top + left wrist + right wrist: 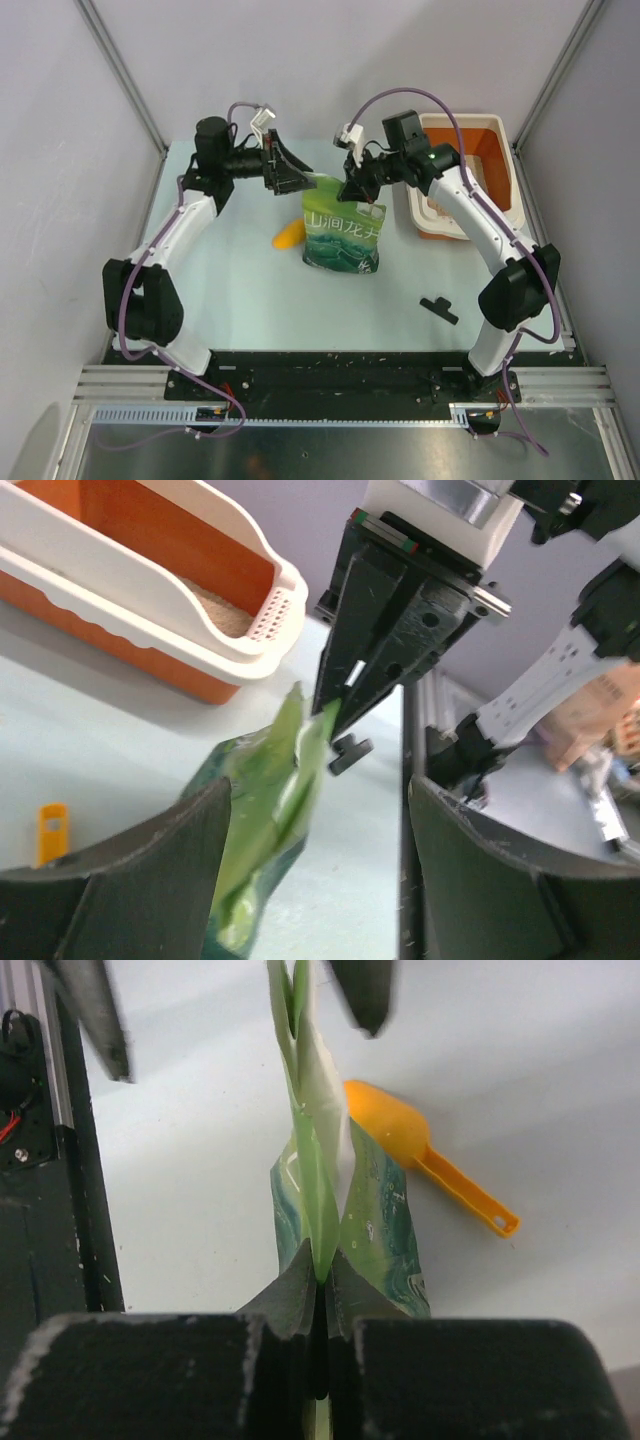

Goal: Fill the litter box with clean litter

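Observation:
The litter box (pixel 470 130), orange with a white rim, stands at the back right, and the left wrist view shows it too (pixel 150 590). Pale clean litter (pixel 215 605) lies in its bottom. A green printed bag (pixel 343 235) stands upright mid-table. My right gripper (pixel 320 1280) is shut on the bag's top edge (pixel 385 1230); from above it sits at the bag's upper right (pixel 352 192). My left gripper (pixel 315 860) is open, its fingers either side of the bag's top (pixel 265 820) without pinching it, at the bag's upper left (pixel 297 180).
A yellow-orange scoop (pixel 288 236) lies on the table just left of the bag, also seen behind it (pixel 400 1135). A small black part (pixel 439 309) lies near the right arm's base. Grey walls close in the table on three sides.

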`<state>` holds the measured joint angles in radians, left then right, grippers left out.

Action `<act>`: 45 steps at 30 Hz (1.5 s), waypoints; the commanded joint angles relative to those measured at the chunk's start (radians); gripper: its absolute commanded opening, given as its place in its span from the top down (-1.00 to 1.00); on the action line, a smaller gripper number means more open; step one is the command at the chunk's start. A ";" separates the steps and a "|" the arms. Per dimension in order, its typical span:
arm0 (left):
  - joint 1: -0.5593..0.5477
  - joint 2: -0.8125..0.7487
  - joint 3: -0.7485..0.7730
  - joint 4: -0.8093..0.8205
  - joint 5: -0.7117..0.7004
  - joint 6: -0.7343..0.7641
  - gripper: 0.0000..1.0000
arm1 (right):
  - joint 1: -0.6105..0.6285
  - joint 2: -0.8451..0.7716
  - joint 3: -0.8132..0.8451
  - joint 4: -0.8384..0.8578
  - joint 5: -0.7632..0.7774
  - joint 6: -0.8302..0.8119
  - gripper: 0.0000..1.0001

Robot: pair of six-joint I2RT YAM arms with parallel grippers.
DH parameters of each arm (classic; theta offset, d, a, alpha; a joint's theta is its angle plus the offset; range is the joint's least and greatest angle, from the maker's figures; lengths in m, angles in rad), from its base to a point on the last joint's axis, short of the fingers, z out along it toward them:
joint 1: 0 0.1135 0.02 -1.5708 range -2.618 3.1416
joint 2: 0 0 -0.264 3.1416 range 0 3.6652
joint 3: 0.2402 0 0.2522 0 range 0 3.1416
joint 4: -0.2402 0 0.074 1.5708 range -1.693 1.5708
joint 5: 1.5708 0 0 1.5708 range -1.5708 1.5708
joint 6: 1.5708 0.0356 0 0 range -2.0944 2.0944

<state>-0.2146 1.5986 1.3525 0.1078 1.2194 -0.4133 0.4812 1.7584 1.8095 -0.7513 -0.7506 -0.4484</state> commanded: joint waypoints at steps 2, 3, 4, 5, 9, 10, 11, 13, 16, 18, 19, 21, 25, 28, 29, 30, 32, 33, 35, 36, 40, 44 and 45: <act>-0.011 0.001 0.108 -0.095 0.020 0.269 -0.53 | 0.051 -0.023 0.105 0.035 -0.006 -0.098 1.00; -0.014 0.007 0.128 -0.135 0.011 0.304 -0.53 | 0.053 -0.022 0.108 0.038 -0.006 -0.096 1.00; -0.016 0.017 0.129 -0.141 0.000 0.320 -0.52 | 0.053 -0.022 0.109 0.040 -0.007 -0.095 1.00; -0.016 0.020 0.129 -0.148 0.000 0.336 -0.51 | 0.054 -0.020 0.111 0.041 -0.006 -0.093 1.00; -0.035 0.035 0.126 -0.227 0.012 0.450 -0.45 | 0.057 -0.025 0.113 0.038 0.002 -0.092 1.00; -0.042 0.035 0.126 -0.247 0.011 0.473 -0.44 | 0.057 -0.027 0.110 0.038 0.003 -0.092 1.00; -0.049 0.031 0.125 -0.267 0.005 0.499 -0.44 | 0.057 -0.028 0.108 0.041 0.004 -0.090 1.00; -0.078 0.026 0.122 -0.336 -0.020 0.585 -0.40 | 0.057 -0.031 0.108 0.040 0.004 -0.088 1.00; -0.104 0.027 0.123 -0.388 -0.075 0.657 -0.15 | 0.059 -0.034 0.103 0.035 0.008 -0.088 1.00; -0.111 0.030 0.132 -0.404 -0.086 0.688 0.09 | 0.059 -0.039 0.097 0.030 0.016 -0.090 1.00; -0.112 0.034 0.143 -0.408 -0.086 0.696 0.16 | 0.059 -0.046 0.087 0.032 0.020 -0.087 1.00; -0.118 0.037 0.151 -0.430 -0.080 0.718 0.34 | 0.057 -0.056 0.073 0.036 0.043 -0.075 1.00; -0.123 0.035 0.143 -0.450 -0.058 0.717 0.86 | 0.048 -0.088 0.047 0.050 0.111 -0.013 0.67; -0.124 0.005 0.129 -0.450 -0.061 0.702 1.00 | 0.034 -0.106 0.082 0.032 0.181 0.098 -0.10; -0.124 -0.009 0.126 -0.451 -0.066 0.699 1.00 | 0.028 -0.126 0.096 0.039 0.206 0.146 -0.25; -0.124 -0.023 0.117 -0.451 -0.076 0.697 1.00 | 0.017 -0.138 0.093 0.052 0.241 0.237 -0.35; -0.124 -0.066 0.108 -0.450 -0.107 0.699 1.00 | 0.008 -0.171 0.087 0.053 0.364 0.327 -0.50; -0.124 -0.078 0.100 -0.450 -0.115 0.703 1.00 | 0.007 -0.177 0.083 0.037 0.400 0.380 -0.53; -0.124 -0.112 0.094 -0.450 -0.144 0.706 1.00 | 0.011 -0.174 0.083 -0.041 0.515 0.408 -0.55; -0.124 -0.123 0.091 -0.450 -0.152 0.712 1.00 | 0.011 -0.186 0.042 -0.055 0.543 0.418 -0.55; -0.124 -0.161 0.080 -0.445 -0.172 0.720 1.00 | 0.014 -0.241 -0.107 -0.068 0.614 0.430 -0.56; -0.124 -0.180 0.068 -0.442 -0.178 0.705 1.00 | 0.017 -0.261 -0.171 -0.059 0.613 0.444 -0.56; -0.124 -0.186 0.060 -0.441 -0.178 0.705 1.00 | 0.017 -0.260 -0.182 -0.057 0.614 0.444 -0.56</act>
<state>-0.3439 1.5093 1.4021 -0.4011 0.9993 0.2470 0.4900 1.5146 1.6653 -0.7986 -0.1909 -0.0502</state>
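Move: The open left hand has the left end of the litter bag's top edge about 3 cm to its right and 3 cm below; the yellow scoop lies roughly 7 cm ahead, 2 cm left and 23 cm down. The right fingers already pinch the same top edge, with that left end some 6 cm left and 2 cm ahead of them. From the right hand, the litter box is about 33 cm right and 20 cm ahead, the black clip 22 cm right and 12 cm back, both over 20 cm below. Down about 5 cm and right 3 cm after a small rise, the left hand tips its fingers down and pinches shut on the left end of the bag's top edge, then draws it back and a little left. The right hand holds almost still until that grip closes, then opens, lets go and arcs up and down again some 8 cm to the right, turning clockwise. ##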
